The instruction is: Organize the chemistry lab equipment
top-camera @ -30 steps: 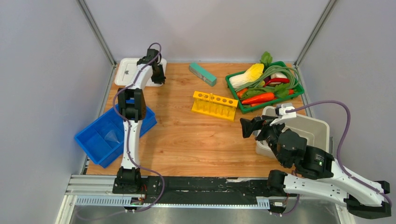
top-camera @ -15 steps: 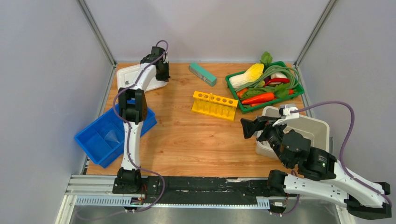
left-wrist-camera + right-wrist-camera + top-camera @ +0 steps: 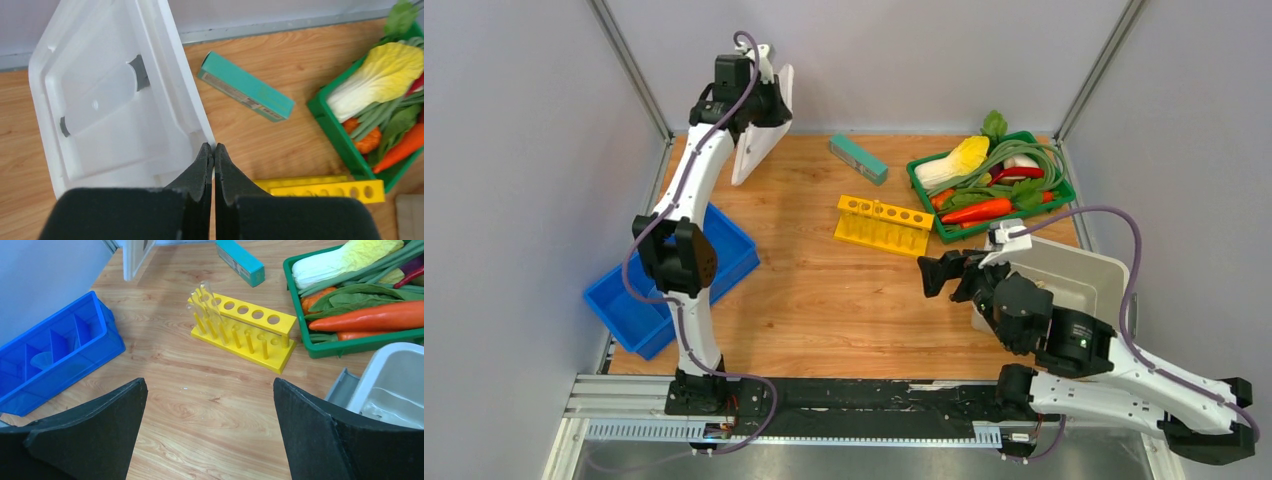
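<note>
My left gripper [image 3: 771, 98] is raised over the back left corner, shut on the rim of a white plastic lid [image 3: 757, 142]. The lid hangs tilted, almost on edge. In the left wrist view the jaws [image 3: 213, 148] pinch the lid [image 3: 110, 100] at its right edge. The yellow holed rack [image 3: 882, 226] stands mid-table with clear glass tubes [image 3: 206, 302] at its left end. My right gripper [image 3: 938, 272] hovers open right of centre above bare wood [image 3: 209, 382], holding nothing. A faint clear funnel [image 3: 41, 360] lies in the blue bin.
A blue divided bin [image 3: 629, 300] sits at the left edge. A teal block [image 3: 858, 158] lies at the back. The green basket [image 3: 916, 172] of toy vegetables is back right. A grey-white tub [image 3: 1096, 268] stands near the right arm.
The left gripper closed on the white lid's edge and lifted it off the back left corner, tipping it up. The right arm shifted slightly left, still open.
</note>
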`<state>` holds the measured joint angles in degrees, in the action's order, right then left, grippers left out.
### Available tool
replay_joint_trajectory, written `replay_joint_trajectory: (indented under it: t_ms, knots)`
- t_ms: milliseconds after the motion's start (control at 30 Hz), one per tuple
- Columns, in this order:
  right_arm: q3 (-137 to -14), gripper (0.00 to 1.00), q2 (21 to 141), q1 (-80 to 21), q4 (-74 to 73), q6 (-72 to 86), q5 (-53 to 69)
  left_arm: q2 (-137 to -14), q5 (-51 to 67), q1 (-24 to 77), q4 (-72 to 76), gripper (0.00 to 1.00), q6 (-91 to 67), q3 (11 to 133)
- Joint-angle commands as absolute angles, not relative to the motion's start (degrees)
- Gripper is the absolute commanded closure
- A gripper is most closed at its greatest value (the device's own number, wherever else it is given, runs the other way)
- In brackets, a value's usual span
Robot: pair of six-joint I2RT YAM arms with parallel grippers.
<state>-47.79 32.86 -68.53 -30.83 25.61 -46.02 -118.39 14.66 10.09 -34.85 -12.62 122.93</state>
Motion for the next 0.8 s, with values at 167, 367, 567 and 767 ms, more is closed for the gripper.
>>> replay_joint_trajectory:
  t_ms: [167,367,567,767]
  knots:
    - [-51.9,0.0,42.0,-68.4,-18.9,19.3,-42.5,-99.6,19.4,9.9,-27.1,1.0,-16.3,111.3]
    - [-54.7,0.01,46.6,-68.4,-12.8,15.3,-39.0,-88.4,24.1,9.8,-20.5,1.0,-23.4,97.7]
    - [-54.8,0.03,54.1,-68.3,4.8,8.5,-31.0,-78.5,27.1,10.1,-12.0,1.0,-34.8,85.7]
    - [-57.2,0.0,67.6,-68.1,20.7,0.8,-27.2,-69.4,29.3,10.5,-9.5,1.0,-43.1,79.2]
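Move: The left fingers already hold the white lid by its edge; the cream bin, its likely place, lies about 37 cm back, 50 cm right and 20 cm below that hand, with the yellow rack some 18 cm back and 20 cm right. From the empty right hand the lid's middle is about 37 cm ahead, 34 cm left and 8 cm lower. The rack stands 19 cm ahead of the right hand and 10 cm left, the teal box 38 cm ahead and 15 cm left, both some 23 cm below. Still pinching the lid's edge, the left hand brings it roughly 17 cm back towards the robot, with a rise of some 9 cm made mostly early on, and rolls about 25 degrees, its left side dipping. Meanwhile the right hand sweeps about 16 cm left towards the lid, lifting a little late on, turning counter-clockwise and tipping its wide-open fingers up. ##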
